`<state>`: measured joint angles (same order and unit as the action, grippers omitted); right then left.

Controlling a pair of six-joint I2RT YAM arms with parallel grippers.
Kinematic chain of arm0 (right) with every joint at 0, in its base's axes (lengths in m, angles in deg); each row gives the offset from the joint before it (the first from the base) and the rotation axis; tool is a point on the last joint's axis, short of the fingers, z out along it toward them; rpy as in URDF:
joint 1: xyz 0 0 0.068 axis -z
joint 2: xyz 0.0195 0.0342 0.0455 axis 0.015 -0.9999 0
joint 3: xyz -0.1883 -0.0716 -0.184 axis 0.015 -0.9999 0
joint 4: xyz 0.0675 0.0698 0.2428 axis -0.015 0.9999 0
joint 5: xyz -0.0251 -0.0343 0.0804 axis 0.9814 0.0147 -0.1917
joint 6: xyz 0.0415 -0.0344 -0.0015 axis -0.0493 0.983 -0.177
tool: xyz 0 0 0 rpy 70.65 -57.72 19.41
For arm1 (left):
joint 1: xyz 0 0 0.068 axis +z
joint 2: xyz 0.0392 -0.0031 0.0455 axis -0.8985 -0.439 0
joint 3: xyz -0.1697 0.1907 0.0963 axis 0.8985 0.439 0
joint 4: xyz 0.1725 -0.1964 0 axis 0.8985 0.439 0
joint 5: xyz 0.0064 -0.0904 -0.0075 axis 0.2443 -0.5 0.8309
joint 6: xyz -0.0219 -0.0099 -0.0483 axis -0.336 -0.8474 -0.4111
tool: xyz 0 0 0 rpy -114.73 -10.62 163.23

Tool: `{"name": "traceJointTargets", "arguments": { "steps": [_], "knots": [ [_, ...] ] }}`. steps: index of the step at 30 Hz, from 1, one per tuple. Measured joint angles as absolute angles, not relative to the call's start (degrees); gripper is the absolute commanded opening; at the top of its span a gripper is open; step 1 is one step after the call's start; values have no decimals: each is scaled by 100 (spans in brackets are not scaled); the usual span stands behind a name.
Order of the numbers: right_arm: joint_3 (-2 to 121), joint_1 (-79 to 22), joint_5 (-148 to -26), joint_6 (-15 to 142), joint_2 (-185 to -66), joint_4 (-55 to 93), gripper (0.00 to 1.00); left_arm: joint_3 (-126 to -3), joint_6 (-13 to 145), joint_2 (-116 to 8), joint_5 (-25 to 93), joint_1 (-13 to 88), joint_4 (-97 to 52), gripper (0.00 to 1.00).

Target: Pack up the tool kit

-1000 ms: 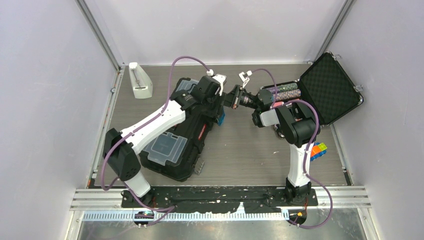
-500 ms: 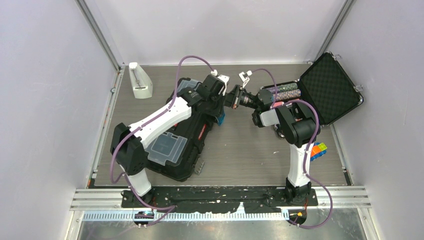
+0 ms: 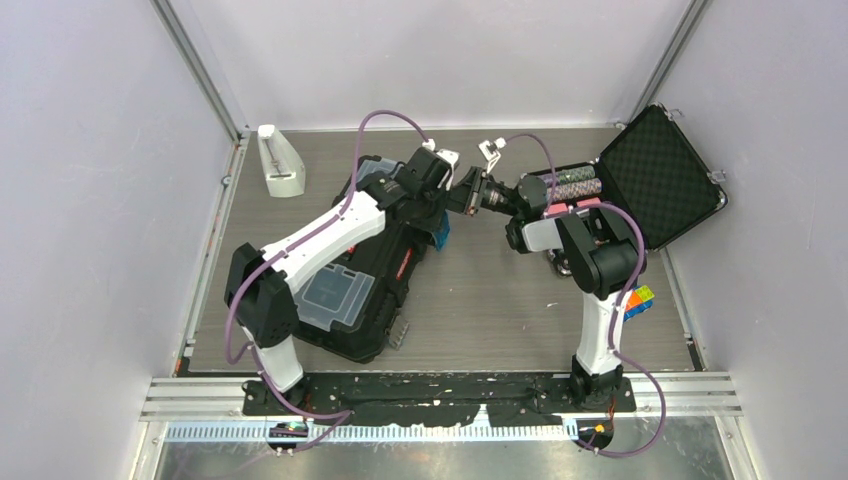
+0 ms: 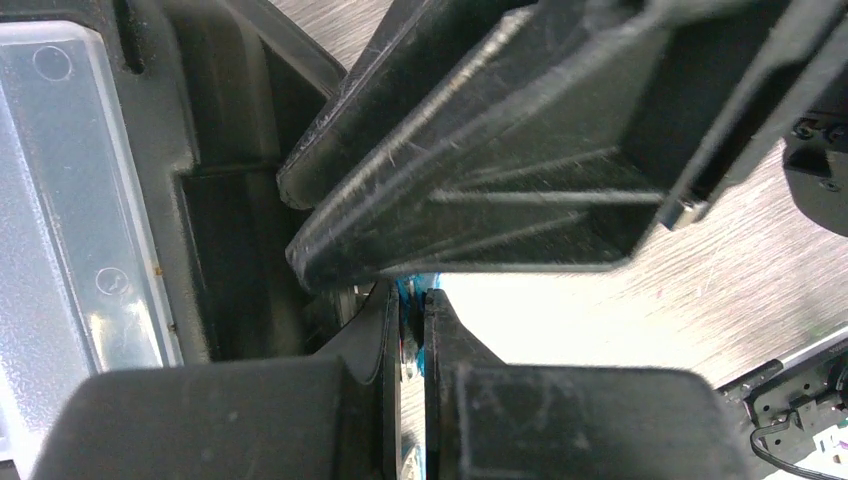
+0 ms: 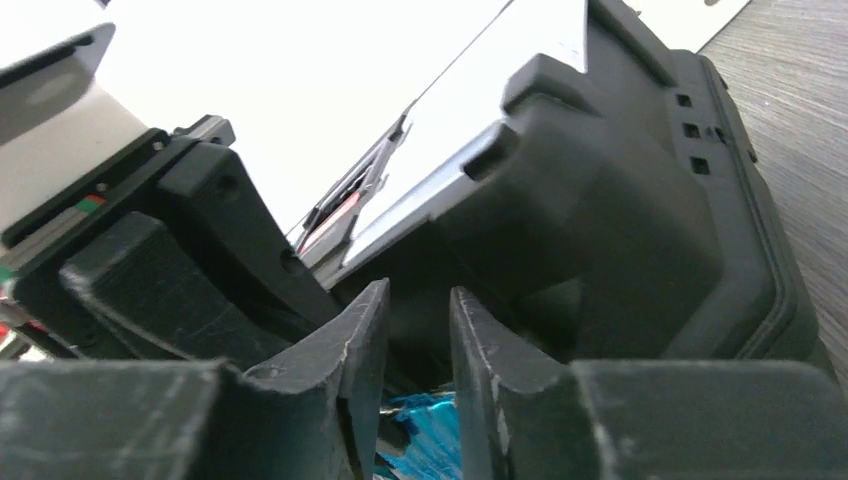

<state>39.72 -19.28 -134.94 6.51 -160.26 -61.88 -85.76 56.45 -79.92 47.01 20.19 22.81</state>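
The tool kit [image 3: 345, 270] is a large black box on the left half of the table, lid down, with clear grey lid compartments [image 3: 333, 295]. A blue plastic item hangs from my left gripper at the box's end facing the right arm. Both grippers meet at that end. My left gripper [image 3: 443, 203] [image 4: 412, 298] is shut, and the blue plastic item is held between its tips. My right gripper [image 3: 465, 196] [image 5: 418, 300] is slightly open with nothing between its fingers; the blue plastic item shows below them. No loose tools are in view.
A smaller foam-lined black case [image 3: 660, 175] stands open at the back right, with poker chips [image 3: 570, 185] in its base. A white holder [image 3: 278, 162] stands at the back left. A colourful cube [image 3: 637, 300] lies by the right arm. Walls close in on three sides.
My left gripper has closed and shifted slightly in over the box's end. My right gripper was shut and has opened a little, staying in place.
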Motion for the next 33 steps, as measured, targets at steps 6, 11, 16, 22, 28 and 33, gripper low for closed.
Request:
{"name": "traceJointTargets", "arguments": {
  "steps": [6,11,16,22,28,33],
  "knots": [
    [3793,-1786,-13346,1086,-15237,-5506,76,-8668,5662,-7990,4727,2015,2347,0],
    [3658,-1585,-12913,2151,-14295,-3992,95,-8856,5708,-7981,4821,2015,2476,0],
    [3363,-1660,-12369,2878,-13594,-2599,95,-8900,5745,-7981,4913,2021,2526,0],
    [2928,-1793,-11754,3134,-13369,-1306,95,-8930,5800,-7981,5007,2019,2557,0],
    [2615,-1981,-11523,2815,-13563,-1295,95,-8985,5857,-7966,5295,2046,2649,0],
    [2635,-2134,-11481,2529,-13963,-1568,95,-8985,5857,-7966,5335,2043,2655,0]
  ]
}}
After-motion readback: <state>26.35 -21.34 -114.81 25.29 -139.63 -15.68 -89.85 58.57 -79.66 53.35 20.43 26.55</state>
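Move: The far blue latch of the tool box is already pinched at its near edge by the left fingers; its middle lies about 3 cm ahead of the left hand, at its height. From the right hand that latch is some 3 cm back, 1 cm to the right and 4 cm lower. The near latch stands roughly 21 cm back, 8 cm left and 6 cm below the left hand; the tool box's middle is about 7 cm back, 15 cm left and 8 cm lower. The far latch stays in the left hand's shut fingers, which draw it up, in towards the box and slightly forward, some 3 cm in all. The right hand comes away from above it, opening wide while rising 5 cm and backing off right, then drops about 12 cm and eases back and finally left beside the latch, its fingers tipping down and turning clockwise about 20 degrees. ##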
